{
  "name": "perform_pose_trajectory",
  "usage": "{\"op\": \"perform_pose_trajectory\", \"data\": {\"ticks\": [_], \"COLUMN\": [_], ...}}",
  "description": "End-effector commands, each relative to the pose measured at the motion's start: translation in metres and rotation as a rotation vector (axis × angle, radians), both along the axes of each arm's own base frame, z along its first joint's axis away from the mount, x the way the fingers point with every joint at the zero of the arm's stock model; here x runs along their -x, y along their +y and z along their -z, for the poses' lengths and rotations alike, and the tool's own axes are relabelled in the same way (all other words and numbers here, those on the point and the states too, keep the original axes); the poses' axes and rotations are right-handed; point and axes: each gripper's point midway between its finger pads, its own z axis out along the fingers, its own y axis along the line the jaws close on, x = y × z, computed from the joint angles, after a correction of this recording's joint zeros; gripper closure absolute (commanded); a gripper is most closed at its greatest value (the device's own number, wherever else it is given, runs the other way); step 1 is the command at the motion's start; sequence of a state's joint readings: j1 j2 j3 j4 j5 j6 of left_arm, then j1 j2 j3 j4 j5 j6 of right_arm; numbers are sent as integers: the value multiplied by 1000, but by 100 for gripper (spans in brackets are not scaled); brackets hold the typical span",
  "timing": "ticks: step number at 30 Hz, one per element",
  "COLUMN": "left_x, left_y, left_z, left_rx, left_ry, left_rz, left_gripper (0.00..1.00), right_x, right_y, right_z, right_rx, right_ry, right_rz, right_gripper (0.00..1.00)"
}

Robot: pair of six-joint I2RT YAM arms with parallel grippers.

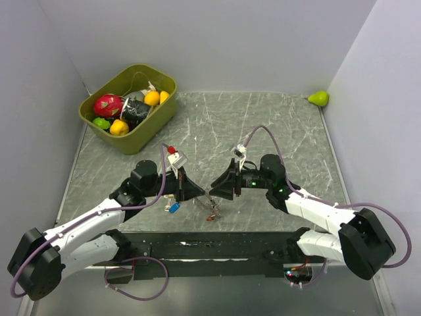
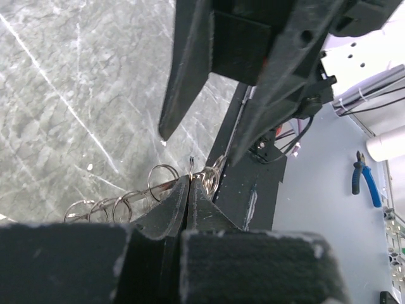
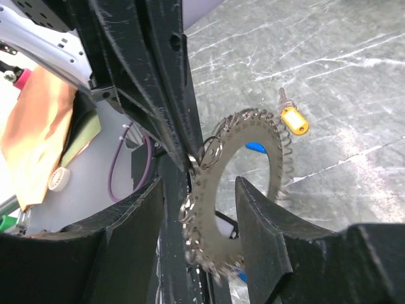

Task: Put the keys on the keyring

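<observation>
The keyring [image 3: 235,130] is a flat silvery metal loop with several small split rings along its edge. It hangs above the table between the two arms [image 1: 212,209]. My left gripper [image 2: 191,180] is shut on its rim, small rings [image 2: 163,183] beside the tips. My right gripper [image 3: 199,190] is open, its fingers [image 3: 266,215] either side of the keyring's near edge without pressing it. A yellow-tagged key [image 3: 293,119] lies on the table beyond. A blue-tagged key [image 3: 255,147] shows through the loop and lies near the left gripper [image 1: 174,208].
An olive bin [image 1: 172,85] of fruit toys stands at the back left. A green pear toy [image 1: 319,99] sits in the far right corner. The black mounting rail [image 1: 217,247] runs along the near edge under the grippers. Grey walls close in left and right.
</observation>
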State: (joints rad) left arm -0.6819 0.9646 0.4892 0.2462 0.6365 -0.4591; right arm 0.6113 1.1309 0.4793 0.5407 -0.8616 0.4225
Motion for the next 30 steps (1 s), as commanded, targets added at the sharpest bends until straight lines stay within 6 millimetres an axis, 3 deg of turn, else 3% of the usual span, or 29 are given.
{"op": "perform_pose_trajectory", "data": {"ticks": [1, 8, 11, 14, 15, 17, 20, 23, 27, 30], "left_x": [4, 4, 4, 4, 4, 2, -2, -6, -5, -1], "left_y": [-8, -9, -10, -10, -10, -8, -4, 1, 9, 15], "left_z": [-50, -48, -49, -48, -48, -50, -54, -64, -81, -94], "left_rx": [119, 112, 117, 113, 114, 115, 115, 134, 196, 245], "left_ry": [-113, -107, -111, -105, -106, -111, -117, -118, -118, -134], "left_rz": [49, 49, 52, 49, 47, 31, -12, -69, -127, -143], "left_gripper": [99, 99, 99, 99, 99, 99, 98, 84, 42, 30], "right_x": [1, 4, 4, 6, 7, 7, 8, 9, 4, 4], "right_y": [10, 16, 18, 19, 19, 20, 18, 16, 9, 3], "right_z": [-29, -26, -23, -23, -23, -25, -28, -33, -40, -50], "right_rx": [-69, -69, -67, -73, -76, -78, -78, -79, -92, -115], "right_ry": [-78, -72, -63, -52, -53, -56, -65, -81, -116, -143], "right_rz": [-45, -65, -74, -90, -94, -100, -96, -83, -10, 39], "right_gripper": [45, 49, 55, 69, 85, 100, 100, 100, 100, 100]}}
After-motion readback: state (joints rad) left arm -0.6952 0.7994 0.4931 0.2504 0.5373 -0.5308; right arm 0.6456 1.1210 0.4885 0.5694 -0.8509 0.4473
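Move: The left hand already pinches a small loop on the keyring's rim. From the open right hand that loop is about 2 cm to the left and 1 cm back, level with it. The keyring's middle hangs some 5 cm below the left hand and 2 cm ahead, with its keys about 9 cm below the left hand and 1 cm to its right. On the table, some 17 cm below, the yellow-tagged key lies 9 cm left and 3 cm ahead of the left hand. Easing left and slightly back by barely more than 1 cm, the right hand brings its open fingers to the loop beside the left fingertips, shuts them and pinches there. The left hand, nearly still until then, opens, lets go and rises about 5 cm with a tilt of some 10 degrees; the right keeps its grip and starts up by a centimetre or two. ##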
